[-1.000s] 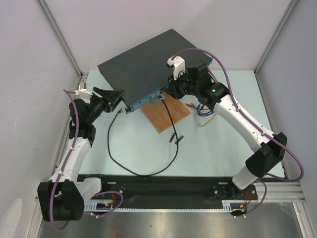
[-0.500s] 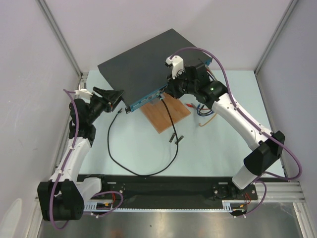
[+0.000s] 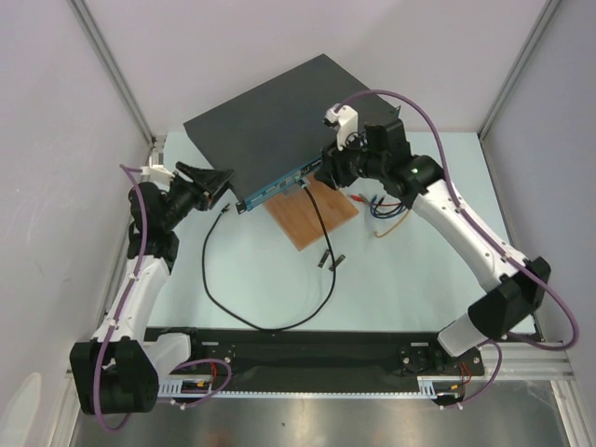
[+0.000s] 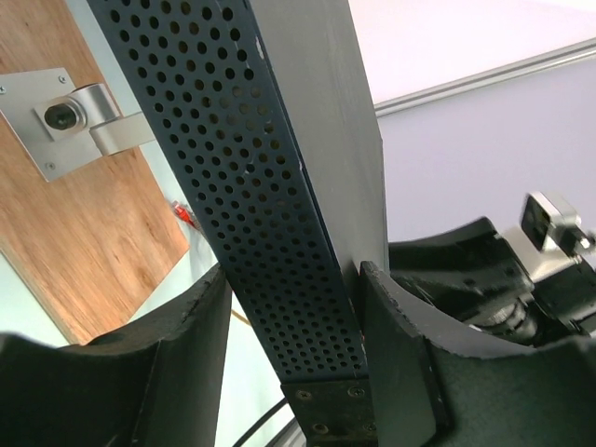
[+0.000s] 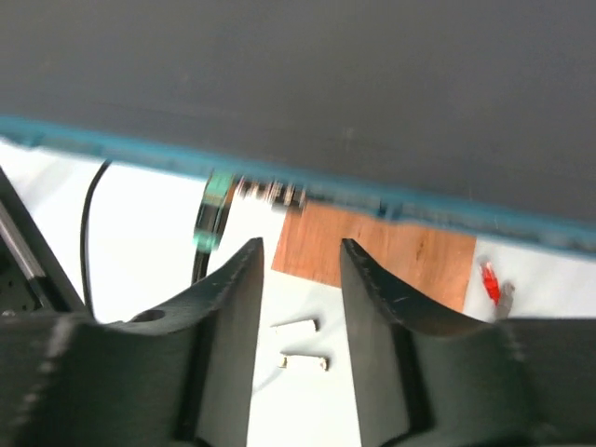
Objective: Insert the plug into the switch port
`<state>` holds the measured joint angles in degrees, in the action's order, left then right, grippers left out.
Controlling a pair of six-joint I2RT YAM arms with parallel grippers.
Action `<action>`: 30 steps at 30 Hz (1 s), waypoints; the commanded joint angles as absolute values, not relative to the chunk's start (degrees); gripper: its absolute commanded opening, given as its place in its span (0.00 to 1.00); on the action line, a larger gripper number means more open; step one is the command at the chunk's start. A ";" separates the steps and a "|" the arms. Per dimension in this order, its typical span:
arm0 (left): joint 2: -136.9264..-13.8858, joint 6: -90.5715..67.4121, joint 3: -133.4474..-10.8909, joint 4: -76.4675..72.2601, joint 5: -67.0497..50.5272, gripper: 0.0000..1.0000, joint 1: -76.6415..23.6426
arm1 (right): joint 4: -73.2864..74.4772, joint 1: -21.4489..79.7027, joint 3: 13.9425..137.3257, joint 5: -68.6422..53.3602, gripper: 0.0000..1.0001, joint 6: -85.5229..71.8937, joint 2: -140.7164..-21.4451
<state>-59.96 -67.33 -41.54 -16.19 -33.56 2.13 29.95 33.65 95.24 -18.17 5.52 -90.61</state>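
Note:
The switch is a flat black box with a narrow teal front face. The plug, with a green boot, stands with its end in a port of that face, and its black cable trails down over the table. My right gripper hovers just right of the plug, open, with nothing between its fingers. My left gripper is shut on the switch's left front corner. The perforated side wall sits between its fingers.
A brown wooden board lies under the switch's front edge, with a metal bracket on it. Two small clips lie below the board. Loose red and blue wires lie right of it. The cable loops toward the near edge.
My right gripper has opened and drawn back slightly to the right. The plug stays at the port. The left arm and switch have not moved.

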 commanded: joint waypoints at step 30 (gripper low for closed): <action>-54.40 -56.07 -50.80 -8.79 -41.13 0.98 10.55 | 25.94 27.95 52.91 -27.59 0.75 22.84 -73.64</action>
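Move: The nearer of the two loose plugs lies roughly 6 cm back, 5 cm right and 28 cm below the right hand; the other is about 4 cm to the left of that plug and 1 cm farther out. The modules in the switch front are some 2 cm ahead and 3 cm left of this hand. The left hand has the switch's end between its fingers; the nearer loose plug lies around 28 cm right, 7 cm back and 26 cm below. The switch's left end, still clamped at first, is let go as the left fingers spread almost fully and back off about 5 cm, up and left. The right hand, already clear of the ports, retreats diagonally back and to the right some 14 cm with a small rise, then sinks about 20 cm towards the two loose plugs, fingers opening wider and tipping more steeply down. ##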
